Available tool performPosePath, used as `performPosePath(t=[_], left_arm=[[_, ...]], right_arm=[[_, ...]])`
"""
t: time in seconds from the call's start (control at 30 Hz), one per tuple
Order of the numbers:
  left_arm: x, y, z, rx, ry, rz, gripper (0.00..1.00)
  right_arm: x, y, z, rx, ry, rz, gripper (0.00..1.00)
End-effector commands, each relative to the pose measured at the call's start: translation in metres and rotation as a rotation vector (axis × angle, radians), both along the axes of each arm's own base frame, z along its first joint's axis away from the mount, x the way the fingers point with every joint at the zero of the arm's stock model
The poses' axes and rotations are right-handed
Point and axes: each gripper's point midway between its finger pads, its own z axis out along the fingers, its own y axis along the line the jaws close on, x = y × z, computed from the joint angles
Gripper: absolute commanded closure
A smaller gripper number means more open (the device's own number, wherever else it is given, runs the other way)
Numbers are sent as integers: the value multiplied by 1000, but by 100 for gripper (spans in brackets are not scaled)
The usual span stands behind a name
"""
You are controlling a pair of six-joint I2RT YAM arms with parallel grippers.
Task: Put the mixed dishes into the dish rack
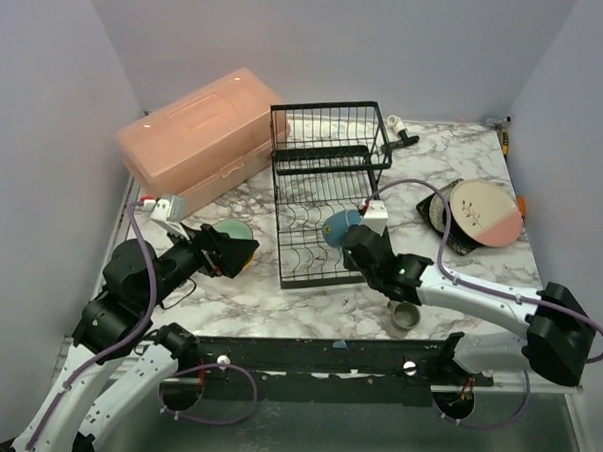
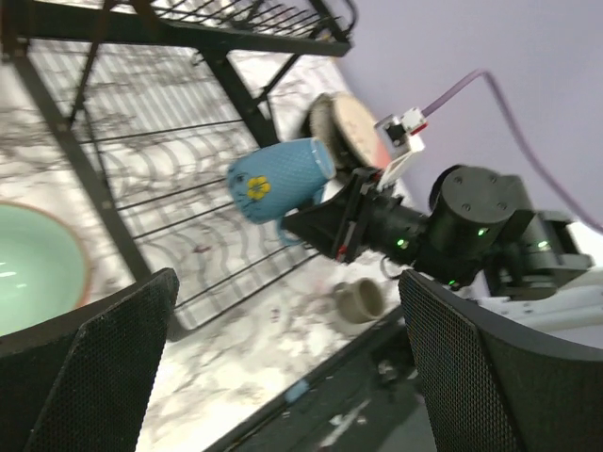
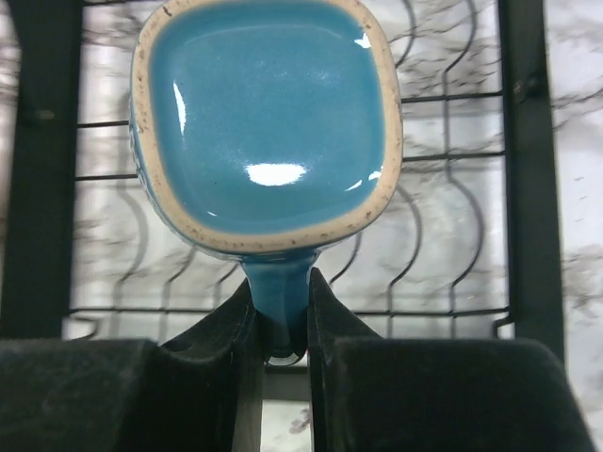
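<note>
My right gripper (image 1: 353, 243) (image 3: 281, 315) is shut on the handle of a blue cup (image 1: 339, 226) (image 3: 268, 122) (image 2: 278, 179) with a yellow flower on its side. It holds the cup tipped over the front of the black wire dish rack (image 1: 324, 177) (image 2: 141, 141) (image 3: 528, 188). Left of the rack, my left gripper (image 1: 242, 251) (image 2: 287, 377) stands open with nothing between its fingers, just beside a mint green bowl (image 1: 233, 230) (image 2: 33, 268) on the table. An olive mug (image 1: 405, 316) (image 2: 360, 299) stands upright near the front edge.
A salmon-pink plastic box (image 1: 200, 137) fills the back left. A pink-cream plate (image 1: 485, 212) leans on a dark plate (image 1: 440, 214) to the right of the rack. A small white-and-black gadget lies by the rack's back right corner. Walls close in on both sides.
</note>
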Motion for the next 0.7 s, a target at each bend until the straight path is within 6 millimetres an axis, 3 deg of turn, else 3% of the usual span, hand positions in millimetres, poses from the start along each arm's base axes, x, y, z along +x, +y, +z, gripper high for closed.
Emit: performPosePath(t=[0.0, 0.13, 0.3, 0.67], left_arm=[[9, 28, -37, 252, -10, 90, 1], [14, 41, -42, 324, -31, 141, 1], [21, 46, -51, 353, -53, 173, 1], [22, 41, -46, 365, -96, 143, 1]], right_arm=[[45, -23, 10, -200, -103, -106, 100], [74, -33, -1, -325, -119, -176, 99], [101, -32, -9, -383, -146, -210, 99], [129, -34, -28, -355, -183, -281, 99]])
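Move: The right hand already grips the upside-down blue mug by its handle. The space for it in the rack's lower tier, beside the right rail, lies about 14 cm ahead, 3 cm right and 8 cm below. The upper tier is some 24 cm ahead, 4 cm left and 5 cm above; the small grey cup is 9 cm back, 13 cm right. From the empty left hand the green bowl lies roughly 13 cm ahead, 6 cm left, 27 cm below. Forward and down over the rack's lower tier, edging right towards its right rail, the right hand carries the blue mug by the handle, about 10 cm out and 5 cm lower, rolling some 25 degrees so its left side dips and slowing towards the end. Meanwhile the left hand, fingers still wide open, sinks about 5 cm and shifts left towards the green bowl, its left side rolling up 20 degrees. ##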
